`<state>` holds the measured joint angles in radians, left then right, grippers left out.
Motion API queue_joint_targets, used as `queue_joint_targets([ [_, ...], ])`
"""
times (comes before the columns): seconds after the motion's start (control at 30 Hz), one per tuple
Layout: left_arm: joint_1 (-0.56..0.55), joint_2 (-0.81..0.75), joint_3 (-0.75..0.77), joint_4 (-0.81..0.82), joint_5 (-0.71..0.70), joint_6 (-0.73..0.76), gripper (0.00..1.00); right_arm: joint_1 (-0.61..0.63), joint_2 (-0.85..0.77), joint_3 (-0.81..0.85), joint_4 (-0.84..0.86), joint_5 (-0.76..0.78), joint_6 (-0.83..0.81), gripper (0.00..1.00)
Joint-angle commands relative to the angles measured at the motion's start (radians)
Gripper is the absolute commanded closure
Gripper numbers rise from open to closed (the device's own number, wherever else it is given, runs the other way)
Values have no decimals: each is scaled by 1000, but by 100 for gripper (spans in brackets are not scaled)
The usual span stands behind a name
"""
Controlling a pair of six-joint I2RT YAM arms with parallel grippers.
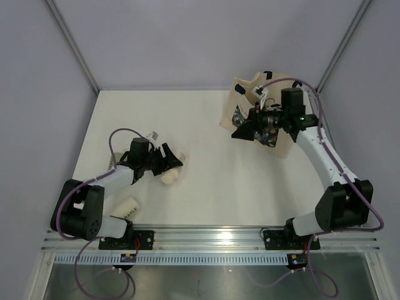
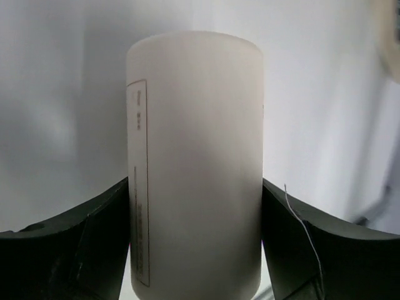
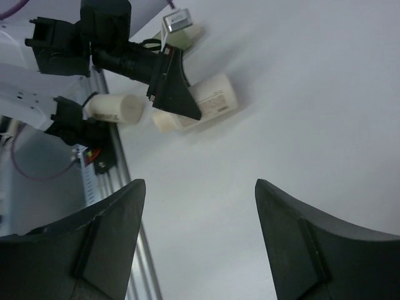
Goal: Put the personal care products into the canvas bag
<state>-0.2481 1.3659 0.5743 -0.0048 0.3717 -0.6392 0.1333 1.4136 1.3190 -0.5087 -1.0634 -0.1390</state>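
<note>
My left gripper [image 1: 169,156] is shut on a cream-white tube [image 1: 177,154] at the table's left middle. In the left wrist view the tube [image 2: 195,156] fills the gap between both fingers [image 2: 94,244]. A second cream tube [image 1: 169,177] lies near the left arm's base. A small white-capped bottle [image 1: 152,134] lies behind the left gripper. The canvas bag [image 1: 245,87] stands at the back right. My right gripper [image 1: 240,132] is open and empty, just in front of the bag's printed face.
The right wrist view looks across the table at the left arm, the held tube [image 3: 214,100], the second tube [image 3: 166,122] and the capped bottle [image 3: 181,28]. A metal rail [image 1: 206,240] runs along the near edge. Grey walls enclose the table.
</note>
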Motion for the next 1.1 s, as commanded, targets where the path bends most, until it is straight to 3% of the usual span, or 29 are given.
queue_joint_targets([
  [0.0,-32,-19,-10,536,324,-144,100,89,41,-102,114,20,337,22],
  [0.03,-43,-4,-8,581,367,-174,100,110,42,-130,224,38,382,21],
  [0.23,-129,145,-8,995,421,-437,100,258,65,-242,361,322,561,14],
  [0.3,-152,186,-4,1134,420,-534,100,272,68,-251,360,307,494,11],
  [0.33,-158,226,1,1176,418,-565,100,275,59,-242,346,283,425,5],
  [0.37,-169,245,4,1260,415,-624,100,275,51,-238,329,225,276,1],
  [0.43,-177,292,9,1344,411,-680,100,272,27,-247,328,249,275,1],
  [0.47,-183,305,13,1412,400,-723,100,270,30,-241,329,284,356,1],
  [0.63,-195,331,32,1474,365,-764,100,270,18,-256,348,371,539,1],
  [0.8,-204,282,48,1439,309,-735,100,270,48,-192,239,578,716,1],
  [1.07,-266,282,127,1362,302,-702,100,273,134,-136,344,473,947,1],
])
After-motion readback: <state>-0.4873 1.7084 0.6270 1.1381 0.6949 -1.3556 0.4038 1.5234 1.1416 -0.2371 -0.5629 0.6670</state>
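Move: The left hand already holds the white bottle, clear of the table; the right gripper it is taken to hangs about 28 cm to its right, some 23 cm higher and 3 cm farther out. The green bottle lies about 20 cm left and level with the left hand, the cream bottle 18 cm back and 15 cm left. From the right hand the white bottle is 27 cm left, 3 cm back and 23 cm below, the canvas bag 15 cm ahead, 17 cm right and 15 cm lower. Keeping its grip on the white bottle, the left hand carries it about 15 cm to the right and nearly as far up towards the right gripper, rolling some 45 degrees so that its fingers swing up from slanting down to point right, almost level. The right hand comes to meet it, dropping about 9 cm and going 7 cm left with a short dip back and then forward again, opens its fingers fully and twists roughly 40 degrees, ending with them open around the bottle's base, no grip taken yet. ##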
